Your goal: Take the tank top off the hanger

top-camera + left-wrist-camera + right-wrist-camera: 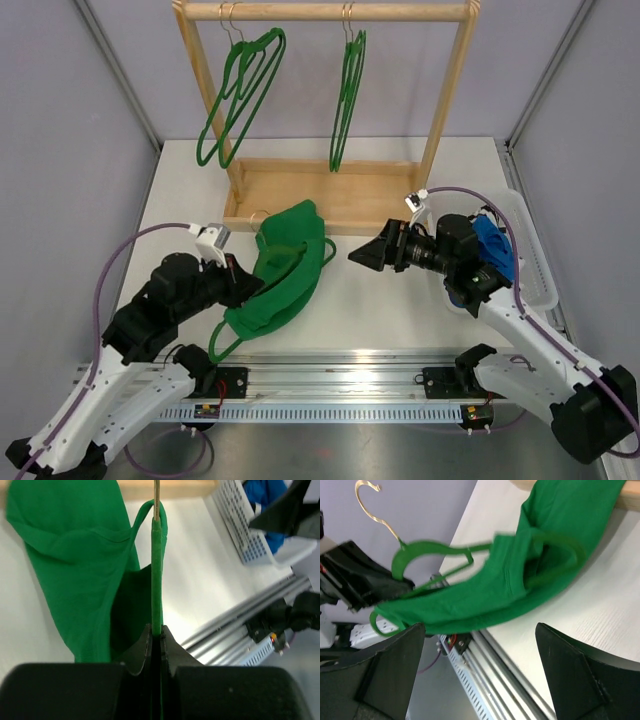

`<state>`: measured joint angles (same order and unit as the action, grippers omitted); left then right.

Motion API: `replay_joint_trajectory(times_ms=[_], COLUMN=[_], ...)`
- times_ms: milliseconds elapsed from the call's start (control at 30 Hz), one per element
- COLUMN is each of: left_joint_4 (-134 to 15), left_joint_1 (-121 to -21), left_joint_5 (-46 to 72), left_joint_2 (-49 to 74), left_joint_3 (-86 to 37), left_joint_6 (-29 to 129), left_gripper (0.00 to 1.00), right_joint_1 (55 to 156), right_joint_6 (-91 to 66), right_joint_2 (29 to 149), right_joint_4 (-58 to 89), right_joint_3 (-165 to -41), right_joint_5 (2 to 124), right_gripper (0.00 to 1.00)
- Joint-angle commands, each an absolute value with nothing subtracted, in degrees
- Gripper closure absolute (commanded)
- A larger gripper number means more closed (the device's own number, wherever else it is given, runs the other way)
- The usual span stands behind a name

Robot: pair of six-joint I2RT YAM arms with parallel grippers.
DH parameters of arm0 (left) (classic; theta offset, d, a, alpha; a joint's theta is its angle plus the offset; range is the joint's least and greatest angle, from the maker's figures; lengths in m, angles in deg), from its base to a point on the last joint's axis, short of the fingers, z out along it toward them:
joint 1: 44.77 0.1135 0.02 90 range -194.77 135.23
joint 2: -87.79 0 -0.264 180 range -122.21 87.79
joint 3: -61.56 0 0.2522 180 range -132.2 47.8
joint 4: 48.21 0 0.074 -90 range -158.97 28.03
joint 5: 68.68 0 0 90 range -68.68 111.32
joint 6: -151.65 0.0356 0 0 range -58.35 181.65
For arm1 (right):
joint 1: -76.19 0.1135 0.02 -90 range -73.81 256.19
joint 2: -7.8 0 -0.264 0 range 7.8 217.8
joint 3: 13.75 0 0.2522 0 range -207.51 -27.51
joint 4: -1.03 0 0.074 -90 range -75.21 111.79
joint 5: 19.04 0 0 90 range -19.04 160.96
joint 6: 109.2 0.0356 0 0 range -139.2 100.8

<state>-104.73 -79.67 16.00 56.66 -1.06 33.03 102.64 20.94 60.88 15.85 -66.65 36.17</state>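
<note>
The green tank top (290, 265) hangs on a green hanger (427, 547) with a gold hook (375, 505), tilted just above the table in front of the rack. My left gripper (156, 632) is shut on the hanger's green bar (157, 575), and the cloth (75, 570) droops from it. In the top view this gripper (250, 290) sits at the garment's left edge. My right gripper (362, 255) is open and empty, a short way right of the tank top and pointing at it. Its fingers (395, 665) frame the cloth (530, 575) without touching it.
A wooden rack (330, 190) stands behind, with bare green hangers (240, 90) on its rail. A white basket (535, 270) holding a blue garment (495, 250) sits at the right, under my right arm. A metal rail (340, 385) runs along the near table edge.
</note>
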Motion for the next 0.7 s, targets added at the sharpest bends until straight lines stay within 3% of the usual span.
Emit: replay_joint_trajectory(times_ms=[0,167,500,667], left_joint_4=[-96.1,-91.3,-86.1,-86.1], left_joint_1=[-79.9,-79.9,-79.9,-79.9], left_joint_5=[4.5,4.1,1.8,1.9], left_joint_2=[59.9,62.5,59.9,59.9], left_joint_3=[3.8,11.1,12.5,11.5], left_joint_6=[28.8,24.6,23.0,23.2], left_gripper=[1.00,1.00,1.00,1.00], right_joint_1=[107.7,115.7,118.6,118.6], right_joint_6=[18.4,13.5,14.1,14.5], right_joint_2=[63.4,72.9,81.3,84.4], right_joint_4=[7.7,17.1,12.6,10.6], right_joint_3=[-67.4,-73.6,-74.2,-74.4], right_joint_5=[51.8,62.6,62.3,59.4], right_gripper=[0.01,0.09,0.18,0.40])
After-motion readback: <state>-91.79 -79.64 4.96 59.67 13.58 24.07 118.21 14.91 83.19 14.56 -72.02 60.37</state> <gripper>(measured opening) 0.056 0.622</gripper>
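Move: The green tank top's shoulder strap, draped over the held hanger, lies about 11 cm left of the open right hand, 4 cm ahead and 7 cm below; the hanger's looped end is nearer, some 7 cm left, 3 cm ahead and 8 cm below. The rack base's front rail is about 16 cm ahead, 8 cm left and well below. From the left hand, the strap is roughly 11 cm right, 8 cm ahead and 3 cm lower. The tank top's strap on the hanger's right shoulder is reached by the right hand, which sinks about 10 cm while going left and somewhat forward, its left side tipping down some 20 degrees, and partly closes its fingers around strap and hanger. The left hand, still pinching the hanger, sinks about 5 cm and shifts right towards it, easing up slightly at the end. ##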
